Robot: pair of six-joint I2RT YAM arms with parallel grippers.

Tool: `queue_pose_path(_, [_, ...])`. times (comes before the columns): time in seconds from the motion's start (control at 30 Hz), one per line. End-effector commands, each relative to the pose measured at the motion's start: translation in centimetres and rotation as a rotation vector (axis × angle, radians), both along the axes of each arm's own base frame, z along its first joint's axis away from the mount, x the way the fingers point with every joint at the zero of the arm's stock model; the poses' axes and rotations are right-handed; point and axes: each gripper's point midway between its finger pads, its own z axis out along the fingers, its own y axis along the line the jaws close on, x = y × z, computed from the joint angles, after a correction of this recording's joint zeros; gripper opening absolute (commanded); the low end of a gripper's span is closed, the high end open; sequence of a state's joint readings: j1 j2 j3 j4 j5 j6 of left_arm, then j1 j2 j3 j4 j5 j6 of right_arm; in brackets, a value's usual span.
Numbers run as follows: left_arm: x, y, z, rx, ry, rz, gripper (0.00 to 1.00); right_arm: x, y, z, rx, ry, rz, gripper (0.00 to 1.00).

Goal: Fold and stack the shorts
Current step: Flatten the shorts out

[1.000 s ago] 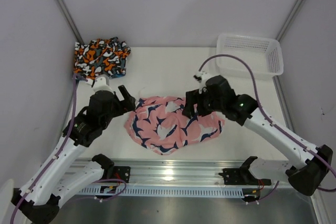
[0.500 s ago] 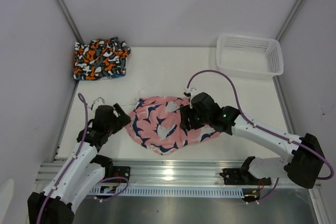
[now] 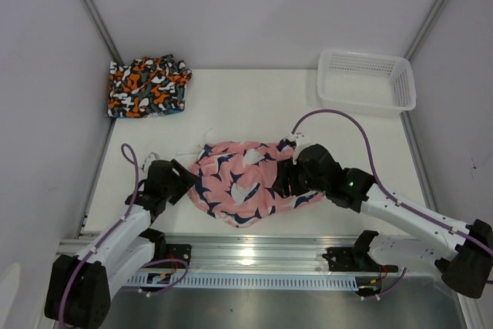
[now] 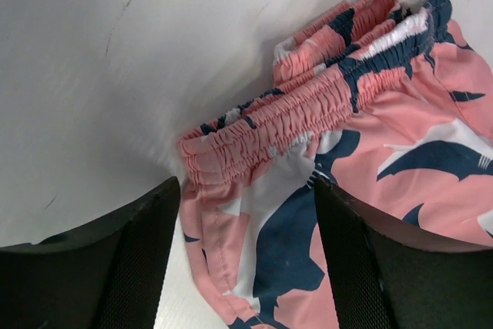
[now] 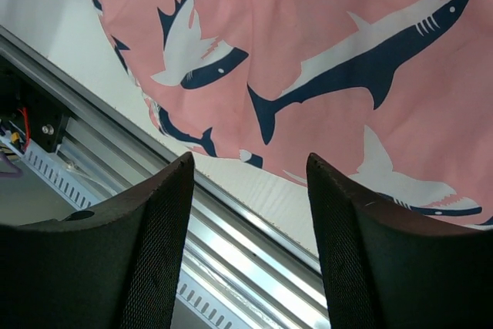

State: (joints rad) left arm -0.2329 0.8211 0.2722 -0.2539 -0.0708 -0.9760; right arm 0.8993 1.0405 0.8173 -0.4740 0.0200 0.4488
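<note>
The pink shorts (image 3: pixel 243 182) with navy and white sharks lie crumpled near the table's front middle. My left gripper (image 3: pixel 183 178) is low at their left edge. In the left wrist view it (image 4: pixel 246 186) is open, its fingers (image 4: pixel 131 267) straddling the gathered waistband corner (image 4: pixel 231 144) without pinching it. My right gripper (image 3: pixel 286 179) hovers over the shorts' right part. In the right wrist view it (image 5: pixel 248 161) is open above the pink cloth (image 5: pixel 323 75) and its near hem, with nothing between the pads. Orange-black-white camouflage shorts (image 3: pixel 148 86) lie folded at the back left.
A white mesh basket (image 3: pixel 366 81) stands at the back right. A metal rail (image 3: pixel 254 256) runs along the table's near edge, just below the shorts' hem (image 5: pixel 231 225). Grey walls close in the left, back and right sides.
My left arm drew back toward the near edge and dropped to the shorts' left waistband corner, its jaws narrowing. My right arm pulled back nearer over the right part, its jaws also narrowing.
</note>
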Motion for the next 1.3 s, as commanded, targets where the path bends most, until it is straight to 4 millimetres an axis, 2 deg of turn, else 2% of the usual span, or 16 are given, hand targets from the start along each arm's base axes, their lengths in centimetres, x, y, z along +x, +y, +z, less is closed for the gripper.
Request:
queue_pose_path(0.0, [1.4,-0.1,0.4,-0.062,-0.03,0.06,0.72,0.3,-0.3,1.2,0.036,-0.033,-0.031,0.62])
queue_pose_path(0.2, [0.0,0.0,-2.0,-0.109,0.032,0.108,0.67,0.1,-1.0,1.1,0.033,-0.032,-0.04,0.61])
queue_pose_path(0.4, [0.3,0.3,-1.8,-0.134,-0.008,0.143,0.53,0.2,-0.9,1.0,0.041,-0.023,-0.044,0.61])
queue_pose_path(0.63, [0.6,0.5,-2.5,-0.094,0.02,0.123,0.5,0.1,-0.6,1.3,0.061,-0.017,-0.041,0.61])
queue_pose_path(0.73, [0.4,1.2,-3.8,-0.024,0.109,0.119,0.45,0.0,-0.7,1.3,0.06,-0.011,-0.043,0.61])
queue_pose_path(0.83, [1.0,1.2,-3.7,-0.012,0.119,0.118,0.4,-0.1,-0.7,1.3,0.057,-0.003,-0.042,0.61])
queue_pose_path(0.87, [1.1,1.2,-3.8,-0.016,0.117,0.123,0.28,-0.2,-0.8,1.2,0.053,0.0,-0.042,0.61])
queue_pose_path(0.93, [1.3,1.2,-3.7,-0.016,0.111,0.122,0.15,-0.3,-0.7,1.3,0.057,0.005,-0.038,0.61])
queue_pose_path(1.0, [1.7,1.1,-3.3,-0.01,0.106,0.111,0.0,-0.8,-0.4,1.1,0.065,0.026,-0.016,0.61])
queue_pose_path(1.07, [2.3,1.2,-2.7,-0.004,0.091,0.112,0.0,-1.5,0.0,0.5,0.052,0.049,0.022,0.62])
queue_pose_path(1.13, [3.3,1.2,-0.9,0.0,0.051,0.116,0.0,-2.3,0.7,-0.1,0.032,0.058,0.064,0.62])
queue_pose_path(1.2, [4.5,1.7,1.8,0.032,0.013,0.134,0.0,-2.4,1.6,-0.9,0.002,0.045,0.081,0.63])
queue_pose_path(1.23, [5.5,1.8,4.0,0.035,-0.034,0.146,0.0,-3.3,2.5,-0.8,0.001,0.035,0.122,0.63])
queue_pose_path(1.27, [5.1,2.1,4.4,0.056,-0.016,0.147,0.0,-3.5,3.3,-0.6,0.016,0.016,0.141,0.63])
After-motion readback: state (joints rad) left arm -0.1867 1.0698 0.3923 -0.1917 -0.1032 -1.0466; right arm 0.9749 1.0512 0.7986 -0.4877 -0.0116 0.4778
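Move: The near-left corner of the pink shorts' waistband lies about 3 cm ahead of the open left fingers, level sideways and some 2 cm below. From the left hand, the shorts' middle is roughly 16 cm right and 1 cm back, on the table; the white drawstring is about 10 cm ahead and 4 cm right. From the right hand, that corner is some 26 cm left, 7 cm ahead and 14 cm below. Left hand eases about 3 cm forward, dips, pinches the waistband corner, then rises; right hand finally drifts back. ##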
